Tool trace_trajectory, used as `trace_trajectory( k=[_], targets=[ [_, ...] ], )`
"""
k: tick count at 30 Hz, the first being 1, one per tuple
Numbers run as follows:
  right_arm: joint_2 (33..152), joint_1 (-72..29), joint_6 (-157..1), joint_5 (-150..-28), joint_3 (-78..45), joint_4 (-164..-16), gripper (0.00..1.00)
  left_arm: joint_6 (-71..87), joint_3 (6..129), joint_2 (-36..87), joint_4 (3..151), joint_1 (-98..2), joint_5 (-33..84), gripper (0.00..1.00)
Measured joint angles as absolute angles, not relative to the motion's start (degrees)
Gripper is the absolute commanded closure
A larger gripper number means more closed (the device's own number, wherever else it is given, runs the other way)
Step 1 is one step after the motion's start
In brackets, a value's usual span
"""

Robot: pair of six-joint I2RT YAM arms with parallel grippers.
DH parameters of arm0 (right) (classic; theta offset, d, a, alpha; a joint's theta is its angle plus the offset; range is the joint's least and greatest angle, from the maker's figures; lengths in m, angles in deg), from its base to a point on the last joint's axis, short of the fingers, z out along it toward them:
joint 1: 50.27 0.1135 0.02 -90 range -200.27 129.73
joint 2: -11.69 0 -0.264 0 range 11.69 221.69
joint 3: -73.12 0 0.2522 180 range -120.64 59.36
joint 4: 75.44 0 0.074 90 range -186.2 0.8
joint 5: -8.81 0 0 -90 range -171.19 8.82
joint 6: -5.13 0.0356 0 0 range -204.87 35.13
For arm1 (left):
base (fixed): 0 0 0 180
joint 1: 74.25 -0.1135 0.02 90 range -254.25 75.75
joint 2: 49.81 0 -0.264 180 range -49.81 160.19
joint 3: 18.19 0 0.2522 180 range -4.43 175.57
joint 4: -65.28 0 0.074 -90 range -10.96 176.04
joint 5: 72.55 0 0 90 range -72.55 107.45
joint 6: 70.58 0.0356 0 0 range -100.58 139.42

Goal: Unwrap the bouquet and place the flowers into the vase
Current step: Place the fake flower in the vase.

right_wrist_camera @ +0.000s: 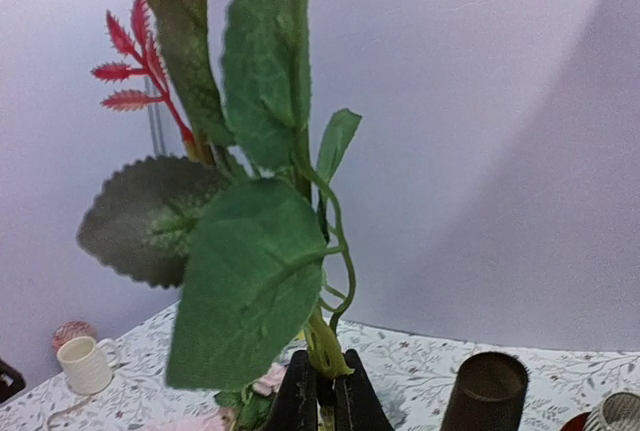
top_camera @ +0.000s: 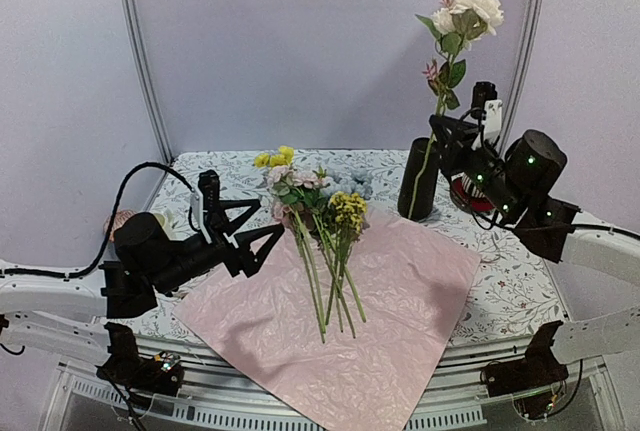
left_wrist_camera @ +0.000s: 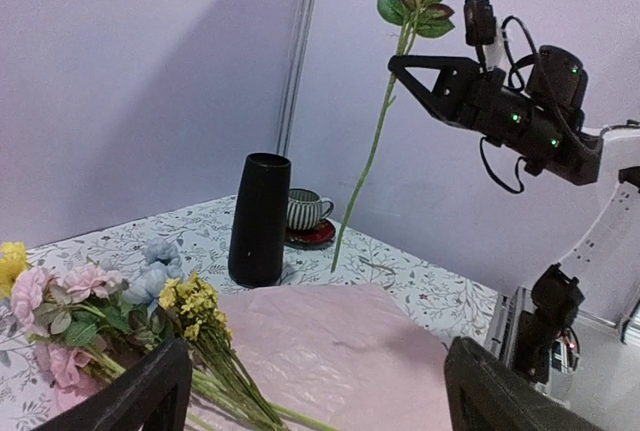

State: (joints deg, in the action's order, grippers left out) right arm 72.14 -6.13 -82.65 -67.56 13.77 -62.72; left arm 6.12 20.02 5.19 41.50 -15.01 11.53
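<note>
The bouquet lies unwrapped: the pink wrapping paper [top_camera: 400, 301] is spread flat on the table, and several flowers [top_camera: 318, 213] lie on it with their stems toward the front edge. My left gripper [top_camera: 268, 221] hangs open just left of those flowers [left_wrist_camera: 120, 296], nothing between its fingers [left_wrist_camera: 140, 391]. My right gripper [top_camera: 437, 129] is shut on the green stem [right_wrist_camera: 330, 346] of a cream rose [top_camera: 470, 6] held upright. That stem [left_wrist_camera: 368, 156] hangs outside the black vase [top_camera: 418, 179], its tip low beside the vase [left_wrist_camera: 258, 219].
A ribbed cup [left_wrist_camera: 305, 209] on a red saucer [left_wrist_camera: 315, 236] stands just right of the vase, under my right arm. A white mug [right_wrist_camera: 85, 363] and a pink round thing [right_wrist_camera: 72, 333] sit at the table's far left. Walls close the back.
</note>
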Motion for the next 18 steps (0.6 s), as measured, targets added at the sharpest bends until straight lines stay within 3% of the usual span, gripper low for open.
trace_trajectory(
  k=[18],
  targets=[
    [86.9, -21.6, -88.5, -72.7, -6.8, -59.0, 0.98, 5.3, 20.0, 3.3, 45.8, -16.9, 9.3, 0.11]
  ],
)
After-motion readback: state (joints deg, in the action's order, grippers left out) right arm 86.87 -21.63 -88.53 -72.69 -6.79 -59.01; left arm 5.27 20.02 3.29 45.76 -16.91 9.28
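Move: The right hand holds the white fake flower upright by its stem. The black vase stands about 13 cm ahead of that hand and 3 cm to its right, its middle some 27 cm below. The striped cup on its saucer is roughly 16 cm ahead, 18 cm right and 35 cm below; the loose flower heads lie 13 cm ahead, 21 cm left, equally low. From the idle left hand the vase is about 23 cm ahead, 35 cm right and 17 cm below. Forward and up about equally, some 9 cm each, with a 5 cm drift to the right, the right hand carries the white flower so that the stem's lower end rises to the vase mouth. The wrist tips the fingers up about 10 degrees and turns clockwise as much, while the fingers keep their pinch on the stem. The climb eases off towards the end as the forward travel goes on. ##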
